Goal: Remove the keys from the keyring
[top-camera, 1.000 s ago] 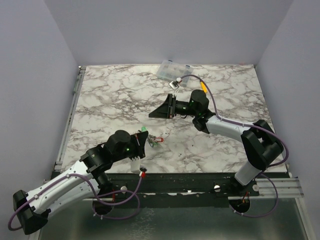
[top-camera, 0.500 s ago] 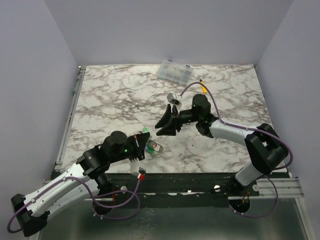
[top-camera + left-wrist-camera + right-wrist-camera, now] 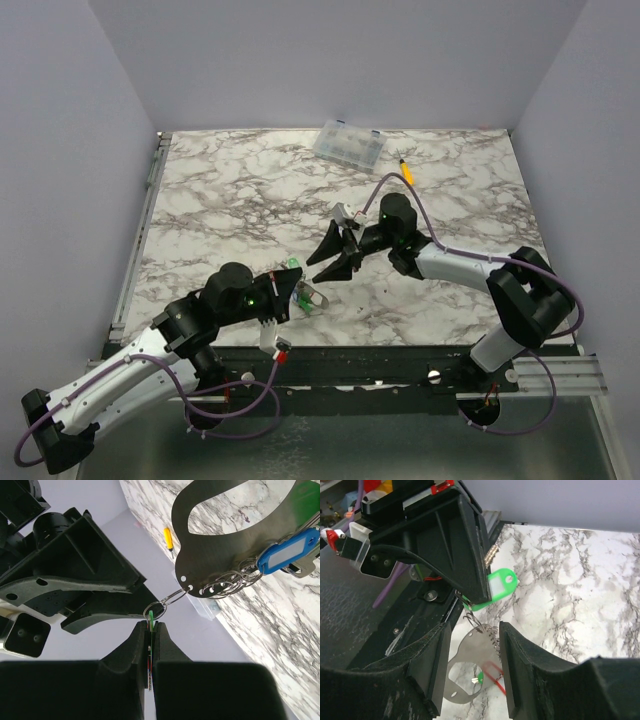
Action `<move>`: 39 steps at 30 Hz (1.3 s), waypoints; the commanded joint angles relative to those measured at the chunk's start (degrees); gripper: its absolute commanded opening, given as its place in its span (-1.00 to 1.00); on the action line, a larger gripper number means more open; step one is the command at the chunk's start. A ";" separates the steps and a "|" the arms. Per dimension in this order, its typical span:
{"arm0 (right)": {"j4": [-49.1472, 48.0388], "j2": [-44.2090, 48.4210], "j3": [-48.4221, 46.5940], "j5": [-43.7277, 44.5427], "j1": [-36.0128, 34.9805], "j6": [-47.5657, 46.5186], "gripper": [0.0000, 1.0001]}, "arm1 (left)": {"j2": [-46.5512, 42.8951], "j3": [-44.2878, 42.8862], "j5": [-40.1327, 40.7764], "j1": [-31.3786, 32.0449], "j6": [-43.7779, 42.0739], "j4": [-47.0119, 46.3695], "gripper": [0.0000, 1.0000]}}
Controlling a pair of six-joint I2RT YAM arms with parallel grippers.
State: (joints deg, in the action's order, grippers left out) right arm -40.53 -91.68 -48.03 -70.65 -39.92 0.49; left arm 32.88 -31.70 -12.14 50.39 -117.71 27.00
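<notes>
My left gripper (image 3: 288, 288) is shut on a green key tag (image 3: 150, 616), seen edge-on between its fingers. From that tag a small split ring carries the keyring (image 3: 225, 555), a flat grey metal plate with a D-shaped hole, which hangs off the table. A blue tag (image 3: 287, 555) and several wire rings hang on its edge. In the right wrist view the green tag (image 3: 497, 587) sticks out of the left gripper, with the keyring (image 3: 470, 650) and a red tag (image 3: 495, 677) below it. My right gripper (image 3: 474, 627) is open, one finger on each side of the keyring, not touching it.
A clear plastic compartment box (image 3: 350, 145) lies at the far edge of the marble table (image 3: 220, 200). A yellow screwdriver lies by the right arm's purple cable. The table's near edge and a black rail run just on the near side of the left gripper.
My right gripper has come down and nearer, from the middle of the table to the keyring. The left gripper has shifted slightly nearer, still shut on the green tag.
</notes>
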 commanded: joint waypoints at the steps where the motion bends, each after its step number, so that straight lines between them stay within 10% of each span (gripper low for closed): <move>1: -1.97 -2.43 0.11 -1.52 -1.90 -2.50 0.03 | -0.77 -1.38 -3.34 0.24 -0.51 -2.22 -1.00; 9: -3.03 -4.12 0.86 -0.91 -2.61 -2.53 -0.09 | -1.60 -1.62 -3.25 0.19 0.02 -2.31 -1.00; 19: -4.09 -3.31 1.17 1.31 -2.61 0.80 -0.97 | -2.13 -0.94 -2.29 0.22 1.04 -2.22 -1.00; 39: -22.61 -3.79 3.68 2.44 -1.03 22.07 -0.99 | -7.72 3.50 -2.56 0.23 0.24 2.39 -1.00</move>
State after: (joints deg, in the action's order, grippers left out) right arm -57.01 -95.07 -44.88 -68.71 -41.50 18.39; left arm 26.26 -29.71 -12.69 50.39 -116.64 27.09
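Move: The right hand's open fingers straddle the ring end of the keyring plate: the end lies about 1 cm back, 1 cm left and 2 cm below their midpoint. The plate's middle hangs some 3 cm back, 1 cm left and 6 cm below that hand; the green-tagged key in the left grip is roughly 1 cm ahead, 5 cm left and 2 cm above it. From the left hand, the ring end is about 1 cm back, 2 cm right and 2 cm down. Pinching the keyring plate's ring end beside the left fingers, the right hand first eases down about 2 cm, slightly back and left, then shuts fully on it. Still closed, it lifts nearly 2 cm, rolling some 10 degrees with its forward side dipping. The left hand keeps its grip on the green-tagged key's ring, creeping up about 1 cm and finally back. ##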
